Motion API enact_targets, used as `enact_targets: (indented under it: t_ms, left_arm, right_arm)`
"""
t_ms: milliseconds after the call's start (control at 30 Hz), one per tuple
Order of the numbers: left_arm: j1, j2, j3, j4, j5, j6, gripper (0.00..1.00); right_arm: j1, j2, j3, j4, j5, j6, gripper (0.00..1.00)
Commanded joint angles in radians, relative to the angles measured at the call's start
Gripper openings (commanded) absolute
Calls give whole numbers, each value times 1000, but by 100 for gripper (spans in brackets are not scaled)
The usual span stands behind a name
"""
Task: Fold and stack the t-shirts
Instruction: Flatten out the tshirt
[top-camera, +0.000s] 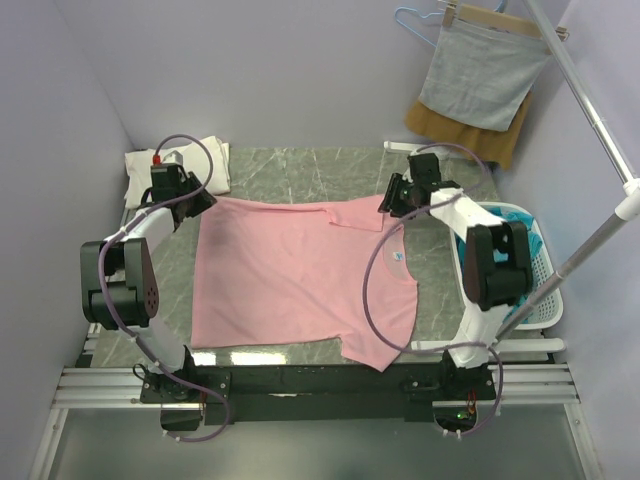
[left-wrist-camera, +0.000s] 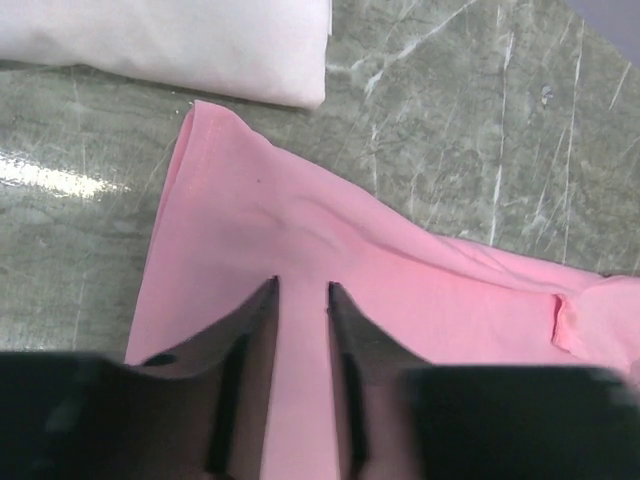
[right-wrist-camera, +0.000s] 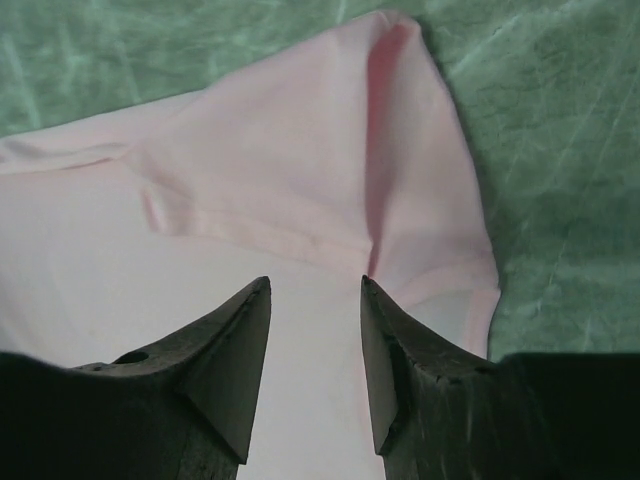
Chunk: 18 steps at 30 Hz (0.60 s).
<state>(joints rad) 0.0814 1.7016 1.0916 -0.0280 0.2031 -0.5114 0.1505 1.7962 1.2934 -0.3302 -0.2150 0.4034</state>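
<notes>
A pale pink t-shirt lies spread across the marble table, its far edge folded in and its neck label on the right side. My left gripper hovers at the shirt's far left corner. In the left wrist view this gripper is open a little, with pink cloth flat beneath the gap. My right gripper is at the far right sleeve. Seen from the right wrist, it stands open over the sleeve, gripping nothing. A folded cream-white t-shirt rests at the back left.
A white basket holding teal-blue shirts stands at the right table edge. Grey cloth on a hanger and mustard-brown cloth hang at the back right. A metal pole slants across the right side.
</notes>
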Motion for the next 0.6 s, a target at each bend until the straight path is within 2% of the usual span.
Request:
enact_targets:
  t_ms: [0, 267, 567]
  left_arm:
    - [-5, 7, 1, 54, -18, -4, 53]
    - [-2, 93, 54, 57, -76, -12, 71]
    - [3, 239, 157, 63, -82, -32, 73]
  right_arm:
    - [-3, 138, 121, 2, 3, 6, 48]
    - [-3, 248, 216, -18, -1, 3, 49]
    - [-5, 278, 245, -32, 2, -5, 51]
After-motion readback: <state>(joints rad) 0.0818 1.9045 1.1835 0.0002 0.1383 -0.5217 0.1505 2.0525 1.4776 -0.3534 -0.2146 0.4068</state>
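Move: The folded-over sleeve's cuff corner lies almost straight beneath the right hand, some 7 cm down and 1 cm to its right; the shirt's far right corner is about 12 cm ahead and 3 cm right, the collar 8 cm back and 4 cm right. From the left hand, the shirt's far left corner is roughly 9 cm ahead, 3 cm left and 9 cm below, with the folded white cloth beyond, about 16 cm ahead and 9 cm left. The right hand, empty and with its fingers still about half open, drops some 5 cm and goes forward nearly 4 cm to come low over the sleeve flap just beyond the cuff corner, sinking fast at first and then easing to a near stop. The left hand spreads its fingers from about a quarter to three-quarters open, then sinks about 5 cm and reaches 2.5 cm forward and slightly left, towards the shirt's far left corner, tipping down a little; no touch can be made out for either hand. ##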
